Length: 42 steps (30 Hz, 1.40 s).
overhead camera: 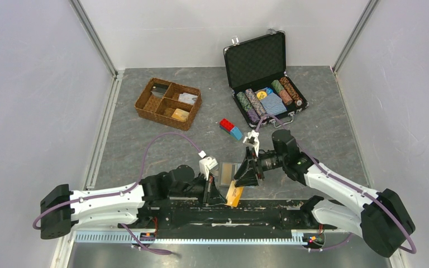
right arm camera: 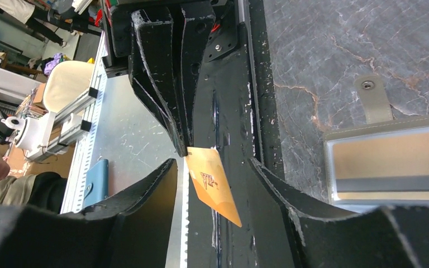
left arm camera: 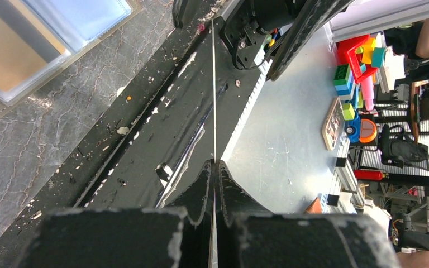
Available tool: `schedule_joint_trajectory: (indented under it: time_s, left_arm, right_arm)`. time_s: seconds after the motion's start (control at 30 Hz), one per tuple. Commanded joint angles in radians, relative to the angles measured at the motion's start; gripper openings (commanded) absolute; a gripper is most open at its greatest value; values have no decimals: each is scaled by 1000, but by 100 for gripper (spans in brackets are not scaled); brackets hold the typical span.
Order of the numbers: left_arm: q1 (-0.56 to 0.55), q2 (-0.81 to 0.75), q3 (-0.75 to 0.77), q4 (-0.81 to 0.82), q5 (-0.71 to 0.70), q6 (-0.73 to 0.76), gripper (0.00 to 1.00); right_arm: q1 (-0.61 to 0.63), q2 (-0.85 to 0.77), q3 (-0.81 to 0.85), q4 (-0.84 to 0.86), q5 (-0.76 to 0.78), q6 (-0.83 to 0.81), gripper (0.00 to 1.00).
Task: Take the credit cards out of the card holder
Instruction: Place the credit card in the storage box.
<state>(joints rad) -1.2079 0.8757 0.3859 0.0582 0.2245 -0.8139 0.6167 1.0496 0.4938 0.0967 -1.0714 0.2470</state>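
Observation:
The grey-tan card holder (overhead camera: 225,170) lies open on the table between my grippers. In the left wrist view (left arm camera: 22,50) its clear slots show an orange-gold card and a light blue card (left arm camera: 86,17). In the right wrist view (right arm camera: 391,162) its side tab (right arm camera: 371,97) points up. My left gripper (overhead camera: 217,195) (left arm camera: 215,164) is shut on an orange-gold credit card (overhead camera: 234,195), seen edge-on as a thin line (left arm camera: 214,100), held over the black base rail. My right gripper (overhead camera: 246,176) (right arm camera: 212,164) is open and empty, its jaws standing either side of that card (right arm camera: 215,187) without touching it.
A brown wicker tray (overhead camera: 167,103) sits at the back left. An open black chip case (overhead camera: 265,78) stands at the back right. A red and blue block (overhead camera: 230,129) lies mid-table. The black base rail (overhead camera: 257,213) runs along the near edge.

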Motion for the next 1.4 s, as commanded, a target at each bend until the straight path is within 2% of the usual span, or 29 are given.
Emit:
schedule_joint_trajectory:
  time_s: [0.0, 0.1, 0.13, 0.23, 0.27, 0.4, 0.5, 0.57, 0.6, 0.77, 0.97, 1.27, 1.37]
  left_arm:
    - [-3, -9, 37, 47, 26, 59, 2]
    - [-1, -8, 35, 48, 27, 62, 2]
    - [-1, -7, 36, 48, 27, 63, 2]
    - [7, -1, 41, 40, 27, 67, 2]
    - [12, 0, 46, 36, 25, 67, 2]
    - [85, -5, 71, -8, 46, 65, 3]
    - [198, -47, 82, -37, 92, 61, 22]
    - [271, -92, 90, -52, 112, 63, 42]
    - [299, -109, 99, -73, 115, 69, 49]
    - [389, -173, 125, -103, 101, 88, 65]
    - [398, -147, 107, 16, 104, 53, 68]
    - [398, -59, 38, 271, 126, -58, 70]
    - [398, -4, 32, 356, 145, -92, 69]
  right_arm:
    - [20, 9, 20, 13, 1, -14, 51]
    - [32, 15, 29, -23, 10, -39, 48]
    - [35, 15, 33, -30, 9, -46, 41]
    - [37, 9, 39, -29, 8, -43, 6]
    - [37, 9, 41, -29, 8, -41, 0]
    - [35, -3, 42, 21, 10, 9, 0]
    - [14, -10, 44, 54, 68, 81, 0]
    - [-14, -14, 42, 94, 98, 155, 0]
    - [-30, -20, 34, 135, 116, 212, 0]
    - [-74, -74, -37, 396, 255, 501, 0]
    - [-74, -123, -189, 733, 460, 814, 0]
    - [-74, -210, -318, 825, 697, 938, 0]
    - [-73, -218, -338, 845, 717, 949, 0]
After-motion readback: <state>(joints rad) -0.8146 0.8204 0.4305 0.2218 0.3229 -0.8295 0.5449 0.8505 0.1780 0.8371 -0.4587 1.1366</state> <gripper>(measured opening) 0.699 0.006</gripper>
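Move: My left hand still holds the orange card by its near-left end; the card's middle lies about 3 cm to its right and 2 cm ahead. From my half-open right hand that middle is some 3 cm back, 3 cm left and 2 cm lower. The opened card holder lies on the table about 4 cm ahead of my right hand and 13 cm below it, straight ahead; the red-blue blocks are about 23 cm ahead and 2 cm left. I ease my right hand back barely 1 cm and shut it on the card's free end, pinching it. Only then do I open my left fingers wide, let go and swing that hand forward about 11 cm and up 7. My right hand carries the card forward about 8 cm and up 6 over the holder, turning some 40 degrees clockwise while its left side rises. ##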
